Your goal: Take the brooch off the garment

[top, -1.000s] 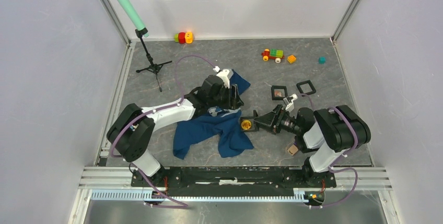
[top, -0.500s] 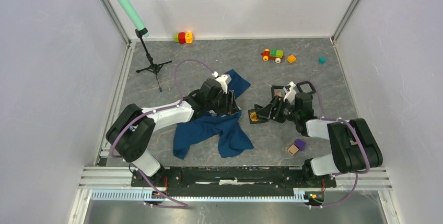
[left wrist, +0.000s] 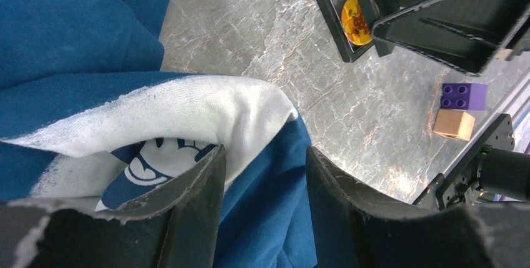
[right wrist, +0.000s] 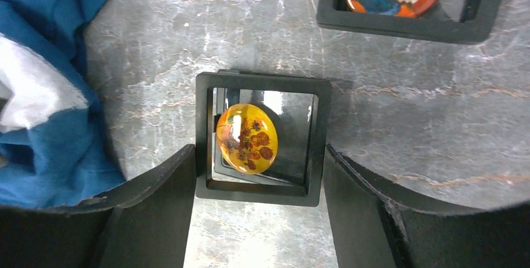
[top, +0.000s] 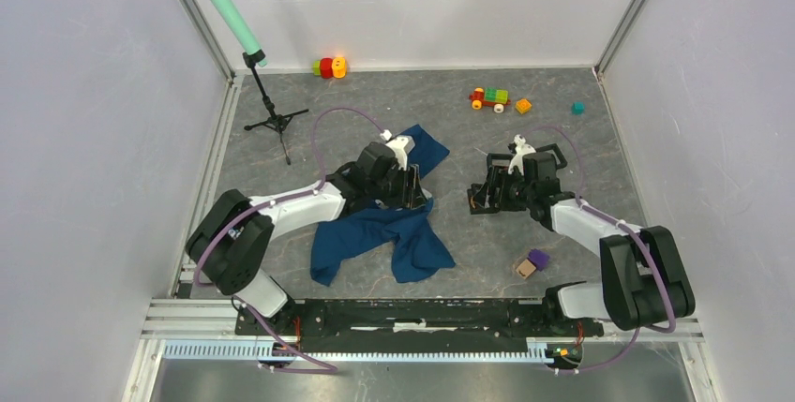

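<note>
The garment (top: 375, 233), a dark blue T-shirt, lies crumpled on the grey table, and a fold shows its white print (left wrist: 187, 112). My left gripper (top: 412, 191) rests on it, jaws apart, with blue cloth (left wrist: 265, 218) lying between the fingers (left wrist: 264, 152). The brooch (right wrist: 247, 138), an amber oval with red flowers, sits in a black square frame (right wrist: 256, 192). My right gripper (right wrist: 259, 152) is shut on that frame's two sides, just right of the garment (right wrist: 50, 124). The left wrist view shows the brooch (left wrist: 353, 21) between the right fingers.
A second black frame (right wrist: 400, 27) holding an orange and blue piece lies just beyond. A purple block (top: 538, 258) and a tan cube (top: 525, 269) sit near the right arm. A toy train (top: 489, 97), small blocks and a microphone tripod (top: 272, 111) stand at the back.
My right gripper has carried the framed brooch away from the garment, up and to the right. The left gripper stays on the garment, its jaws slightly narrower.
</note>
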Action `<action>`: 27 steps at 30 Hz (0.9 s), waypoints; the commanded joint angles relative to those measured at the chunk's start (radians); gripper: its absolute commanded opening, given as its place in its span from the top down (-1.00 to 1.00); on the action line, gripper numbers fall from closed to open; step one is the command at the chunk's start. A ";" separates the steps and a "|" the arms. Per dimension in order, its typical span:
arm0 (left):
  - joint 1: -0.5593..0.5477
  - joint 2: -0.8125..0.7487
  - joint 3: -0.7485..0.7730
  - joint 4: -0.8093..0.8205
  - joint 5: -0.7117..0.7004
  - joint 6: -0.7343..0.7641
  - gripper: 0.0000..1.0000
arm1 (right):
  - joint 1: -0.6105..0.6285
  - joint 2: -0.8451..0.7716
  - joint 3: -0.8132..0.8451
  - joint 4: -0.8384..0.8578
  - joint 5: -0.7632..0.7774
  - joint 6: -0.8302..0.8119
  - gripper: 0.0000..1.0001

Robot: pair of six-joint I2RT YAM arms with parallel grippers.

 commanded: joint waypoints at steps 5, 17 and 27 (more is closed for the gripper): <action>-0.002 -0.183 -0.002 -0.082 -0.062 0.076 -0.16 | 0.054 -0.070 0.067 -0.173 0.266 -0.104 -0.48; 0.036 -0.365 -0.077 -0.087 -0.325 0.089 -1.00 | 0.056 -0.228 0.141 -0.188 0.405 -0.221 -0.96; 0.296 -0.594 -0.384 0.243 -0.661 0.248 -1.00 | -0.052 -0.487 -0.228 0.317 0.736 -0.326 -0.96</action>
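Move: My right hand still grips the black case with the yellow brooch just above or on the table; its resting spot lies about 3 cm to my right, level fore and aft and 1 cm down. From that hand, the orange brooch's case is 7 cm ahead and 4 cm right, the empty frame about 9 cm ahead and 15 cm right, the garment's white patch some 18 cm left and 1 cm ahead. My left hand, over the garment, has the yellow brooch's case about 14 cm to its right, level fore and aft, 4 cm lower. I ease the case about 2.5 cm right, rolling my right hand's left side down, then spread the fingers, let go and climb some 9 cm, drawing off to the right with the fingertips tilting up. My left hand lifts about 6 cm off the garment, opens wide and sweeps some 17 cm left and a little forward, turning counter-clockwise. ##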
